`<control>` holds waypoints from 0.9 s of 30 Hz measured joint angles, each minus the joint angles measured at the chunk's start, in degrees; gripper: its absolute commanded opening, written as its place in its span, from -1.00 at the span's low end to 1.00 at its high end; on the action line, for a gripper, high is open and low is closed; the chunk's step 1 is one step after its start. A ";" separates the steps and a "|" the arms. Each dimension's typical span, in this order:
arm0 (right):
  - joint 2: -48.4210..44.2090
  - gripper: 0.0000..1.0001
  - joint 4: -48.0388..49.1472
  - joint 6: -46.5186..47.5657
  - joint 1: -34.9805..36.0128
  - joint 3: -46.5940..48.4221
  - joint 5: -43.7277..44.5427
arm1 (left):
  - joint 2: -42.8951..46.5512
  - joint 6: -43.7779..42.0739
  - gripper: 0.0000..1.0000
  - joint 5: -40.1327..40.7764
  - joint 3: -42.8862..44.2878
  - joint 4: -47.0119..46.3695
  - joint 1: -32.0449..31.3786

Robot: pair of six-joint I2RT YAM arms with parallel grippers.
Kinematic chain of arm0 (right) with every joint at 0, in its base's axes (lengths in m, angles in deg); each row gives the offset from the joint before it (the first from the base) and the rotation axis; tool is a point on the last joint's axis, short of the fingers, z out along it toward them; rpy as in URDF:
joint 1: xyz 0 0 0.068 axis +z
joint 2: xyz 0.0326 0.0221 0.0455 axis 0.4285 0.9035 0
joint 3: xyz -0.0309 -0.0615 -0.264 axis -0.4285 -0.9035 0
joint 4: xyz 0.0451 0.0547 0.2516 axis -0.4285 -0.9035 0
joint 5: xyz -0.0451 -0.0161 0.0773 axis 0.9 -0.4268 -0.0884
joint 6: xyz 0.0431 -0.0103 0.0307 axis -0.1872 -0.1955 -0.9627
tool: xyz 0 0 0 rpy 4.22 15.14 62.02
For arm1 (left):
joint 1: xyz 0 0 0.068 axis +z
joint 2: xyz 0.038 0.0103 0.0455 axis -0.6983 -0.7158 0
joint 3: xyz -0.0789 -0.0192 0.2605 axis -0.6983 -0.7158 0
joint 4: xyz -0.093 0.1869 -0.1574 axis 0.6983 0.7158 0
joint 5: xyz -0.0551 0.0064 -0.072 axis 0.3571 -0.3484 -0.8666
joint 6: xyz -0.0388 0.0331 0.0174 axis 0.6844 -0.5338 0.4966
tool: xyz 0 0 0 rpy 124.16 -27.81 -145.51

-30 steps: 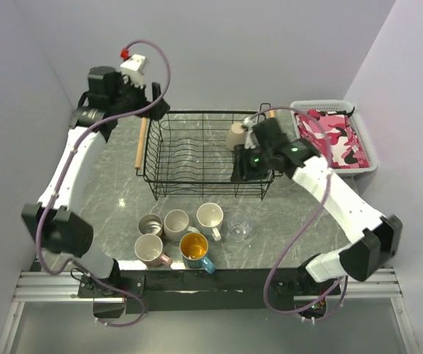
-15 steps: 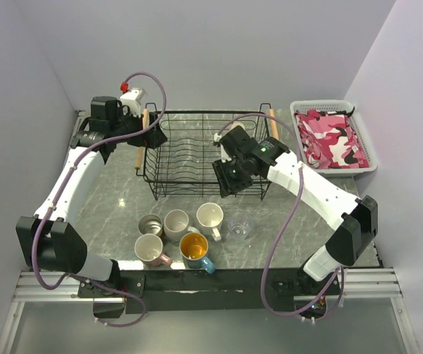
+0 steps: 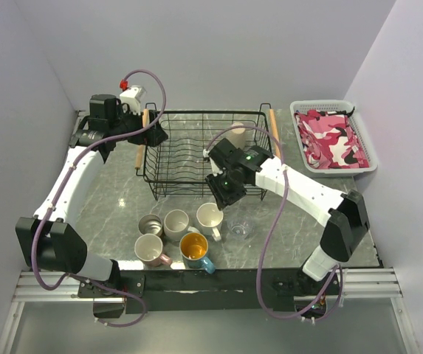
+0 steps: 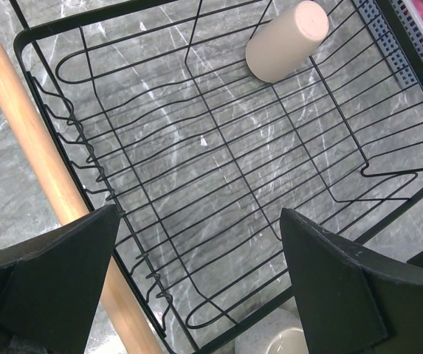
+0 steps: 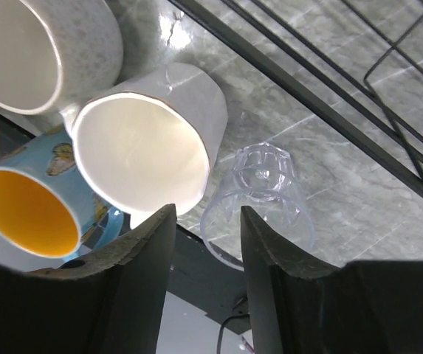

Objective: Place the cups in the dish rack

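The black wire dish rack (image 3: pixel 168 156) stands mid-table with the tan cup (image 3: pixel 237 136) standing upside down in its back right corner. The left wrist view shows that cup (image 4: pixel 285 40) too. My left gripper (image 3: pixel 154 133) is open and empty over the rack's left wooden handle (image 4: pixel 34 140). My right gripper (image 3: pixel 222 193) is open and empty above the rack's front edge. In the right wrist view it (image 5: pixel 205 284) hangs over a white mug (image 5: pixel 148 151) and the clear glass (image 5: pixel 263 199). A second white mug (image 3: pixel 176 223), the steel cup (image 3: pixel 150 224), the pink mug (image 3: pixel 149 249) and the blue mug (image 3: pixel 195 249) stand in front.
A white plastic basket (image 3: pixel 368 147) with pink camouflage cloth sits at the back right. The cups stand close together near the table's front edge (image 3: pixel 270 259). Purple walls close in the left, back and right sides.
My right gripper has moved from the rack's back right, leaving the tan cup there, to the rack's front edge above the cups. My left gripper dropped closer to the left handle.
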 measured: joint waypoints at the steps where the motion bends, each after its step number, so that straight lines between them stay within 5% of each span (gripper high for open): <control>1: 0.50 -0.04 0.24 0.22 0.24 -0.28 -0.04 | 0.00 0.00 0.93 0.00 0.00 0.02 0.00; 16: 4.42 -0.16 7.13 1.62 1.66 -6.38 -1.70 | 0.00 -0.20 0.93 0.46 0.72 0.11 -0.02; 25: 5.05 -0.96 10.40 2.60 1.81 -8.48 -1.46 | 0.00 -0.22 0.93 0.48 1.57 0.07 -0.02; 27: 5.22 -1.00 10.16 2.69 1.81 -8.55 -1.38 | 0.00 -0.22 0.93 0.48 1.57 0.07 -0.02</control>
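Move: From the right hand, the white cup stands about 5 cm to the left, 2 cm back and 10 cm below. The clear glass is some 4 cm right and 3 cm back of this hand; the speckled mug is about 15 cm left and 4 cm back, and the blue mug 9 cm left and 11 cm back, all about as low. From the left hand, the white cup lies roughly 15 cm right, 20 cm back and 22 cm down. The right hand's fingers pinch the white cup's wall at its right-hand rim, one pad inside the cup and the other outside on the glass's side. To get there the half-open gripper sinks some 6 cm beside the cup, easing about 1 cm left, then stops and closes most of the way, still pointing steeply down. ##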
